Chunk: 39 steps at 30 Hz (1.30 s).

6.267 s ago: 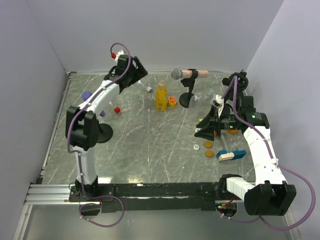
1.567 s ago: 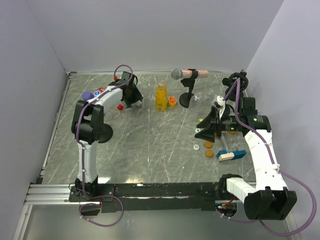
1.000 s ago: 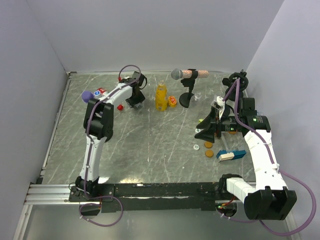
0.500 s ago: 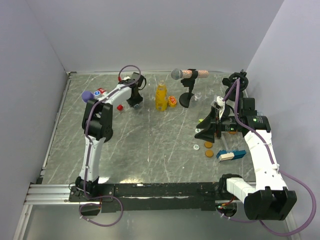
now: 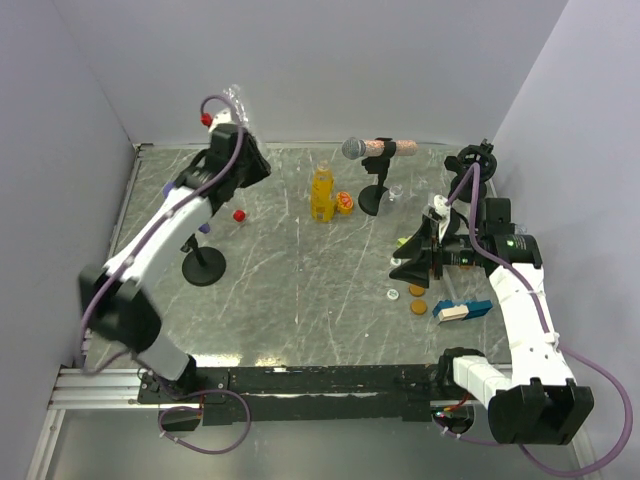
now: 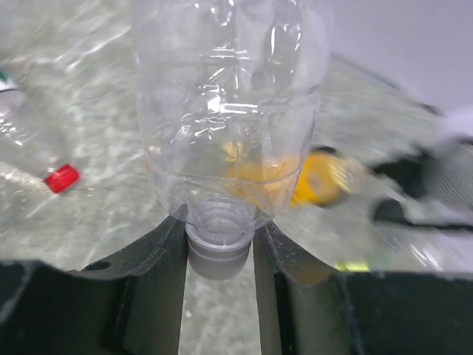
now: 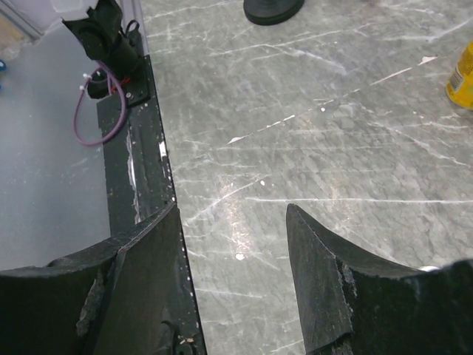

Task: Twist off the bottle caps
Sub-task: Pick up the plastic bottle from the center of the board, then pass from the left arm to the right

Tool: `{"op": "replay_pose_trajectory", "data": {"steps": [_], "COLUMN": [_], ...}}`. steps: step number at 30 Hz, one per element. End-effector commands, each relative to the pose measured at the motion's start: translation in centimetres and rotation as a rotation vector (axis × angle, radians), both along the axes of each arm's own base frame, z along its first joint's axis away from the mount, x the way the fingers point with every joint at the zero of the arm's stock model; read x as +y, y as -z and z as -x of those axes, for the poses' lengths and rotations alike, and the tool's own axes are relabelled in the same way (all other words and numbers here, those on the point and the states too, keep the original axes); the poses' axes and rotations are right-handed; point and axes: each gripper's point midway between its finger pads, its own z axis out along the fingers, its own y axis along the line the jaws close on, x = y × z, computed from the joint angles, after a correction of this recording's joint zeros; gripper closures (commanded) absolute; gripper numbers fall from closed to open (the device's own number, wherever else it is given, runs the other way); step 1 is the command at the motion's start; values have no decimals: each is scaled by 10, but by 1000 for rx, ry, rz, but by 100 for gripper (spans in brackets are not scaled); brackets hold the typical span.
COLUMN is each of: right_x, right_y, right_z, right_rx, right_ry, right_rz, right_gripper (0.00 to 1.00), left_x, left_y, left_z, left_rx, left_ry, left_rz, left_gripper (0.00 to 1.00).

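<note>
My left gripper (image 5: 236, 128) is lifted high at the back left, shut on the neck end of a clear bottle (image 5: 236, 100) that points up in front of the wall. In the left wrist view its pale cap (image 6: 218, 248) sits between my fingers (image 6: 159, 281), with the clear bottle's body (image 6: 229, 111) filling the frame. A clear bottle with a red cap (image 5: 239, 214) lies on the table below. The yellow-orange juice bottle (image 5: 321, 193) stands upright at the back centre. My right gripper (image 5: 405, 262) hovers on the right, open, with only bare table between its fingers (image 7: 318, 274).
A microphone (image 5: 368, 148) on a black stand rises at the back. Two brown discs (image 5: 417, 297), a white ring (image 5: 392, 295) and a blue-and-white block (image 5: 460, 310) lie near the right arm. A black round base (image 5: 203, 268) stands on the left.
My left gripper has shut on the clear bottle at the table's back and swung up and left with it. The right arm has not moved.
</note>
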Motion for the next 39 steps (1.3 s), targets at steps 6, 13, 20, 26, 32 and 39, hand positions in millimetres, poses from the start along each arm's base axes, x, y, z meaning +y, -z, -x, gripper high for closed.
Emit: {"op": "replay_pose_trajectory", "data": {"steps": [6,13,20,26,32,39], "right_x": [0,3,14,19,18,15], "right_y": [-31,-96,-127,-136,-137,-137], "right_z": [23,58,92,98,99,105], "right_rx": [-244,-497,-775,-792,-802,-876], "right_ry": [-90,-179,-280,-320,-339,-382], "right_rz": [38,63,84,101,111,168], "right_gripper": [21,1,1,1,1,1], "left_x": [-20,-19,-28,-51,-79,-115], "left_y": [-99,-110,-113,-105,-100,-79], "left_z": [138,232,285,307,330,357], "left_rx": [-325,-412,-402,-334,-264,-104], "left_ry": [473,731,956,1117,1240,1398], "left_rz": [57,90,124,173,205,211], "left_gripper": [95,95,95,95,95,95]}}
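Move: The left hand already holds the clear plastic bottle by its neck, the body's middle about 9 cm ahead, 2 cm left and 6 cm above. The waiting right hand is some 32 cm right and 24 cm back at similar height; from it the bottle is about 34 cm left, 33 cm ahead, 6 cm up. From the left hand, the yellow bottle stands 15 cm right and 3 cm ahead, 16 cm lower; the red-capped bottle lies 13 cm left, 7 cm ahead, 23 cm lower. Keeping its grip on the neck, the left hand sweeps the clear bottle back some 34 cm, rising first and sinking partway again, and late on drifts right as it turns about 75 degrees clockwise, swinging the bottle's base round towards the right hand. Meanwhile the right hand opens fully, lifts about 14 cm and draws back, rolling some 50 degrees with its jaws facing left, then eases slightly forward, not yet touching the bottle. ##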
